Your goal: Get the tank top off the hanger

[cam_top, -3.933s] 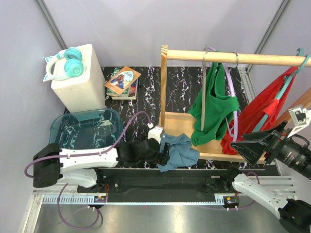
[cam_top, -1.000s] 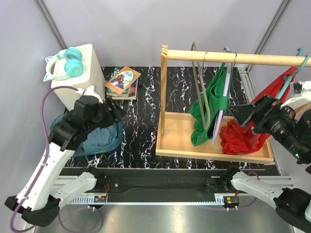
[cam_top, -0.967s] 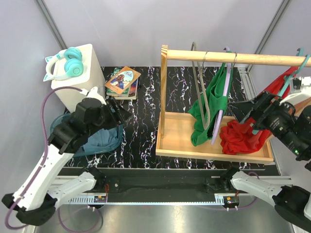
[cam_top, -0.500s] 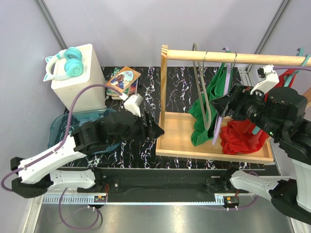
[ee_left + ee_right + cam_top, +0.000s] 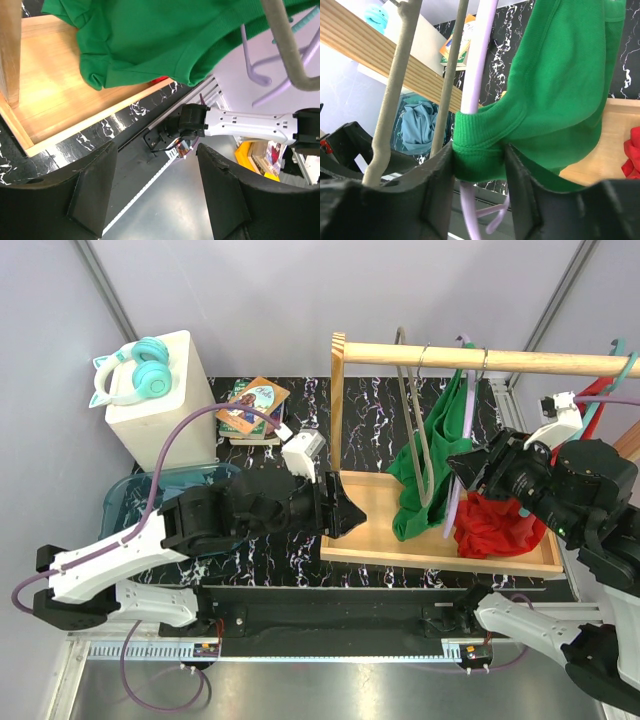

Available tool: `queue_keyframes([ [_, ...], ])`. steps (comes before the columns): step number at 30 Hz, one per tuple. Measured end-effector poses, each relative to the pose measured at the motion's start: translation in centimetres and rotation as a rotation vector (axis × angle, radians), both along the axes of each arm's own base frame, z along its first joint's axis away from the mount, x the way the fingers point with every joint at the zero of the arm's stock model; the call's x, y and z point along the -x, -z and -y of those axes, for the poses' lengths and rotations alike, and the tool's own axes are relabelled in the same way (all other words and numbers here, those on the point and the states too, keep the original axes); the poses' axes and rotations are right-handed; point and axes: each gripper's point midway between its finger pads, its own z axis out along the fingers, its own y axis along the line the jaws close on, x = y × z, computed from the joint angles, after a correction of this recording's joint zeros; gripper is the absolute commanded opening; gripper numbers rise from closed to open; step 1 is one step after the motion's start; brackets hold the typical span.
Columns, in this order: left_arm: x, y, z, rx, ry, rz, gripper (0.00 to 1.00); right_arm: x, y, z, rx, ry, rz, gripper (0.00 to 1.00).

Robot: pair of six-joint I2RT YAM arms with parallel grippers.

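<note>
The green tank top (image 5: pixel 425 465) hangs on a lilac hanger (image 5: pixel 455 495) from the wooden rail (image 5: pixel 480 358). In the right wrist view my right gripper (image 5: pixel 479 160) is closing on the folded strap of the tank top (image 5: pixel 555 90), right where it wraps the lilac hanger (image 5: pixel 479 60). From above, the right gripper (image 5: pixel 462 472) sits at the garment's right side. My left gripper (image 5: pixel 350 518) is open and holds nothing, raised beside the rack's left post. In the left wrist view the left gripper (image 5: pixel 156 146) is below and apart from the tank top (image 5: pixel 150 35).
A bare grey hanger (image 5: pixel 410 410) hangs left of the lilac one. A red garment (image 5: pixel 495 525) lies on the rack's wooden base (image 5: pixel 365 495). A teal bin (image 5: pixel 130 495), books (image 5: pixel 250 405) and a white box with headphones (image 5: pixel 150 390) stand at the left.
My left arm has swung from the teal bin across to the rack's left post. My right gripper has moved onto the lilac hanger and is closing on the green strap.
</note>
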Motion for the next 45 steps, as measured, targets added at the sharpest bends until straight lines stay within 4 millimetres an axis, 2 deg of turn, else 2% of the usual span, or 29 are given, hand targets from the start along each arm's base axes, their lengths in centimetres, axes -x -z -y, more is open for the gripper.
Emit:
queue_keyframes([
  [9, 0.0, -0.1, 0.0, -0.012, 0.017, 0.031, 0.73, -0.3, 0.0, -0.2, -0.027, 0.014, 0.003, 0.16],
  [13, -0.2, -0.2, 0.4, -0.017, 0.021, 0.04, 0.73, -0.2, -0.3, -0.1, -0.042, 0.017, 0.006, 0.0],
  [20, -0.5, -0.2, 1.4, -0.028, 0.032, 0.055, 0.73, 1.2, -1.3, 0.5, -0.084, -0.001, 0.041, 0.0],
  [27, -0.3, 0.2, 2.6, -0.043, 0.065, 0.046, 0.73, 2.7, -3.3, 1.7, -0.134, -0.008, 0.117, 0.0],
  [32, -0.4, -0.3, 3.3, -0.042, 0.081, 0.058, 0.73, 3.1, -4.7, 0.9, -0.149, -0.062, 0.142, 0.0],
  [38, -0.5, -1.1, 3.5, -0.027, 0.086, 0.073, 0.72, 2.5, -5.5, -0.5, -0.136, -0.111, 0.151, 0.0],
  [45, -0.5, -1.0, 3.6, -0.029, 0.088, 0.071, 0.71, 2.8, -5.9, -0.3, -0.137, -0.119, 0.177, 0.0],
])
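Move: The edge of the green tank top, draped over the purple hanger, sits about 1 cm ahead of the right hand's pads and 1 cm below, between its half-open fingers. The purple hanger's middle is some 4 cm ahead and 1 cm left. The empty beige hanger is about 7 cm left and 5 cm ahead; the red tank top hangs roughly 12 cm right, level fore and aft, and 8 cm lower. From the left hand that green edge is some 15 cm right, 5 cm ahead and 6 cm higher. Closing on the green tank top's edge at the purple hanger, the right fingers pinch the cloth and keep hold as the hand lifts about 6 cm and draws back nearly 3 cm, tipping its fingertips up and rolling its left side up by roughly 10 degrees each. The open left hand eases about 3.5 cm right, towards the green tank top, touching nothing. ##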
